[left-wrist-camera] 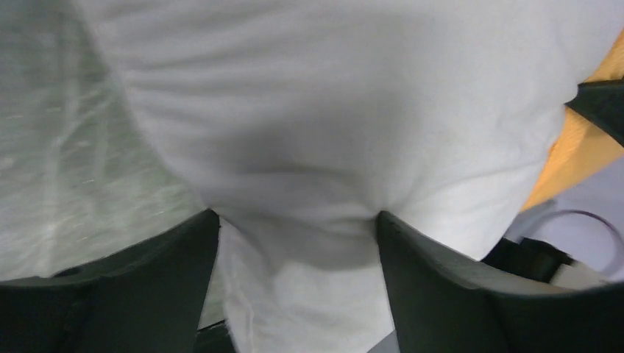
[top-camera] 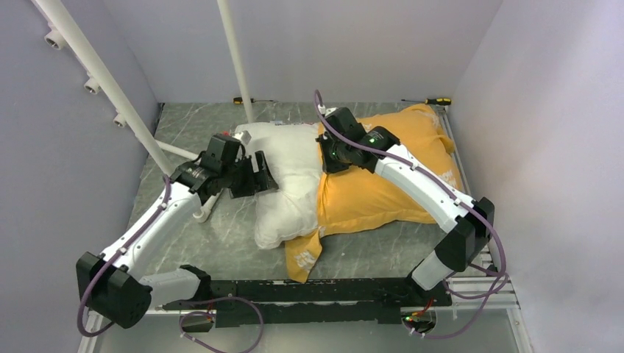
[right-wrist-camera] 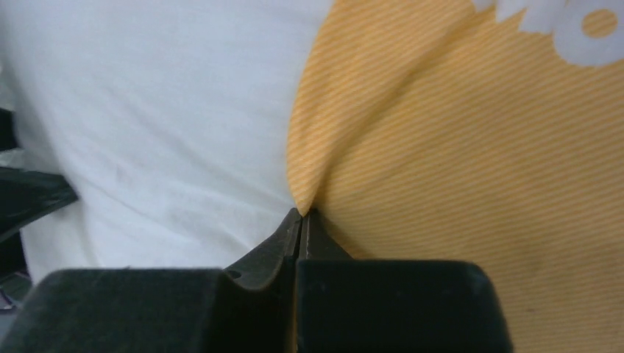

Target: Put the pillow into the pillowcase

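The white pillow (top-camera: 291, 173) lies mid-table, its right half inside the yellow-orange pillowcase (top-camera: 383, 191) and its left half sticking out. My left gripper (top-camera: 261, 173) stands open at the pillow's left end. In the left wrist view its wide-apart fingers (left-wrist-camera: 169, 257) flank a bulge of the pillow (left-wrist-camera: 331, 110) pressing in between them; a strip of pillowcase (left-wrist-camera: 581, 147) shows at the right. My right gripper (top-camera: 326, 154) is on top at the case's mouth. In the right wrist view it (right-wrist-camera: 302, 213) is shut on the hem of the pillowcase (right-wrist-camera: 456, 147), beside bare pillow (right-wrist-camera: 162, 110).
White pipes (top-camera: 110, 88) slant across the left, and one (top-camera: 235, 59) rises at the back. Two screwdrivers (top-camera: 430, 101) (top-camera: 246, 100) lie along the far wall. A loose flap of the case (top-camera: 303, 257) hangs toward the black front rail (top-camera: 309, 290). Walls enclose both sides.
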Robot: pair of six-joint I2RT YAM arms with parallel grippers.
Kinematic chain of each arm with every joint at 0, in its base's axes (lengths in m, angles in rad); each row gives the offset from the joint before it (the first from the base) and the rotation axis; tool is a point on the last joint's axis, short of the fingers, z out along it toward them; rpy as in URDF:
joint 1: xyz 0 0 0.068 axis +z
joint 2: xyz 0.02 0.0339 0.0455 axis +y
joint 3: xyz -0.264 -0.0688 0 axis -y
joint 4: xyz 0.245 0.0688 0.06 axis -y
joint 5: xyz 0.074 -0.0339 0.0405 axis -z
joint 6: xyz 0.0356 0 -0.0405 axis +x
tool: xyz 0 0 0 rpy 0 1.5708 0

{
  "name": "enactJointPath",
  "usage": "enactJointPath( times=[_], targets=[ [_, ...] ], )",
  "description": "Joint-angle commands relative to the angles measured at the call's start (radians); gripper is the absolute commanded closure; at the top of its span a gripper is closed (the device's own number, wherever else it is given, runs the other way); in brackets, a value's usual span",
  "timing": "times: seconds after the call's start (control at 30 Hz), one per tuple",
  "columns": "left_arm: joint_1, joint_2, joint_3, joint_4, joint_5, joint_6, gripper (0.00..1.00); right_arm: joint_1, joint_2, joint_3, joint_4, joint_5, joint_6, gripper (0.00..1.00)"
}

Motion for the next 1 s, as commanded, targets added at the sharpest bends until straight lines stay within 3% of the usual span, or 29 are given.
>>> enactJointPath(
  times=[0.0,0.2,0.3,0.57,0.77,0.87,0.97],
  targets=[
    [0.057,-0.012,-0.116,0.344,0.410,-0.035,0.25,0.002,-0.021,0.101,0.008,-0.002,-0.026,1.00],
    [0.036,0.037,-0.192,0.748,0.584,-0.120,0.87,-0.001,-0.067,0.150,0.132,-0.329,-0.019,1.00],
    [-0.006,0.055,-0.158,0.814,0.556,-0.099,1.00,-0.001,-0.082,0.165,0.193,-0.457,0.015,1.00],
    [-0.069,0.071,-0.147,1.043,0.411,-0.083,1.00,-0.017,-0.126,0.170,0.378,-0.743,0.127,1.00],
    [-0.249,0.211,-0.145,1.369,0.251,0.020,1.00,-0.031,-0.117,0.132,0.641,-0.923,0.326,1.00],
    [-0.305,0.291,-0.165,1.589,0.171,0.057,1.00,-0.031,-0.123,0.116,0.724,-0.962,0.401,1.00],
    [-0.353,0.376,-0.106,1.619,0.161,0.121,1.00,-0.031,-0.132,0.134,0.703,-0.955,0.394,1.00]
  ],
)
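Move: The pillow's bare white end lies right by the left hand's open fingers, its middle about 4 cm to the right, level in reach and some 4 cm lower. The right hand already pinches the pillowcase edge, about 13 cm right of the left hand and 2 cm farther out; from this right hand the bare end is some 9 cm left and 2 cm back. The case's loose corner lies roughly 17 cm back and 8 cm right of the left hand, 15 cm lower. The left fingers shut on the white pillow as they slide right, then drag the pinched bunch right, forward and slightly up to the mouth of the case, about 16 cm across in all, fingertips swinging up some 30 degrees. Meanwhile the right hand keeps its pinch on the case edge and lifts it about 10 cm, drifting 5 cm left over the pillow and rolling its left side up. ##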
